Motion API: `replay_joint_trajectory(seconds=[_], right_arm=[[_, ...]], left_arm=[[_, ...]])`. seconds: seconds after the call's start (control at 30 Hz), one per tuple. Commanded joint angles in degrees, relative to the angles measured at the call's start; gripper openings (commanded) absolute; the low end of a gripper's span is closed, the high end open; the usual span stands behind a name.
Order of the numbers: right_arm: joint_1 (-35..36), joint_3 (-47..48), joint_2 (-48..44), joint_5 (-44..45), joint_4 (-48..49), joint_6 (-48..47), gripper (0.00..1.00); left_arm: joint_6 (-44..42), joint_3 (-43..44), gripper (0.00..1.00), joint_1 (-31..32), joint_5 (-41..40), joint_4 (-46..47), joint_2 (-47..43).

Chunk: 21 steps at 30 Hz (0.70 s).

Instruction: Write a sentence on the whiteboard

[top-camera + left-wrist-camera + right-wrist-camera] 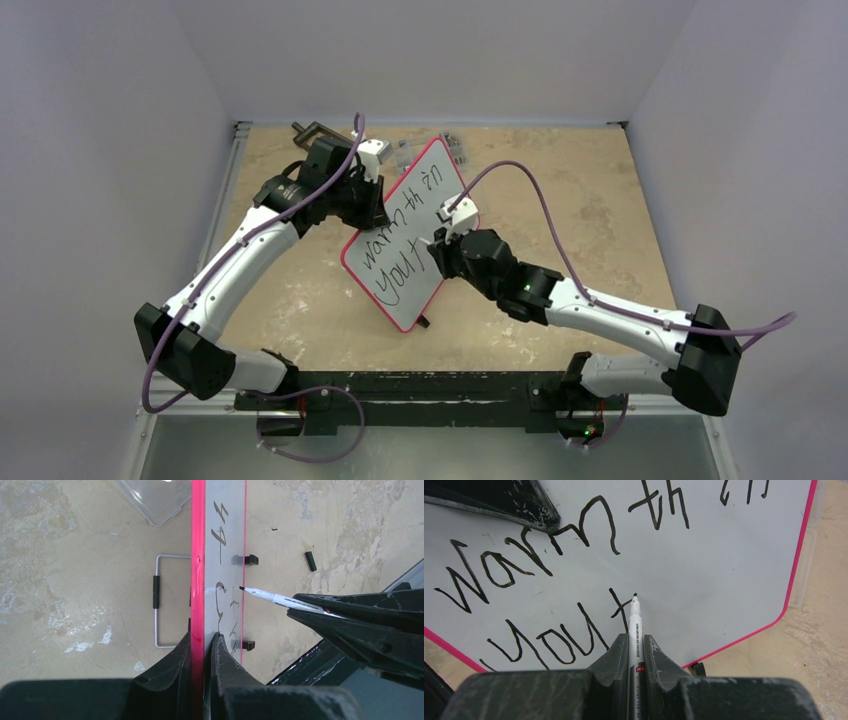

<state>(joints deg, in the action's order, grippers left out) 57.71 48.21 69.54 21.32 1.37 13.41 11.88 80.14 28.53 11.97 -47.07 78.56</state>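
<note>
The whiteboard (pixel 425 188), white with a thin red rim, is held tilted up off the table. My left gripper (pixel 372 208) is shut on its left edge; in the left wrist view the jaws (pixel 204 641) pinch the red rim (pixel 197 555). The sentence (pixel 524 565) reads "warmth in" with "you" and one more letter below it. My right gripper (pixel 635 642) is shut on a white marker (pixel 634 622). Its black tip sits at the board, just right of the last stroke. The marker (pixel 280 599) also shows in the left wrist view, pointing at the board face.
A clear plastic box (pixel 155 500) lies behind the board at the table's far side. A wire bracket with a black sleeve (pixel 159 600) and a black marker cap (pixel 310 560) lie on the tan table (pixel 600 200). Grey walls enclose the table.
</note>
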Motion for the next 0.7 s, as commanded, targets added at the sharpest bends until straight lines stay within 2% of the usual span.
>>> replay_joint_trajectory(seconds=[0.0,0.67], right_arm=[[-0.27,1.18,-4.27,1.39,0.49,-0.22,0.00],[-12.03,-4.91,-9.76,-7.55,2.47,-0.13,0.00]], left_arm=[[-7.74,-0.59,0.00,-0.96,-15.68,-5.47,0.89],[-7.74,-0.42,0.00,-0.62,-15.68,-5.47,2.72]])
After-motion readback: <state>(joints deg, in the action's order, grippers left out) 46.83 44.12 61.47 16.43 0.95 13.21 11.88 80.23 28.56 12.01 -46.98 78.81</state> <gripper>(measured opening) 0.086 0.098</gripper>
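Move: The bare patch of whiteboard just past the "t" lies some 6 cm ahead of my right hand, 3 cm to the right and roughly level with it. The "t" is about 3 cm ahead and 4 cm left, a little lower; "you" is 8 cm left and 1 cm back, lower still. The upper "th" is 8 cm ahead, 4 cm left and higher. From my left hand that patch lies about 13 cm right and 3 cm ahead, a bit lower. I lift the marker tip off the end of the "t" crossbar, my right hand rising about 3 cm. Then I carry it some 6 cm to the right and a little forward along the board, sinking again by about 2 cm towards the bare patch, the wrist turning slightly clockwise. My fingers keep their grip on the marker, and my left hand stays still, holding the board's upper edge. ##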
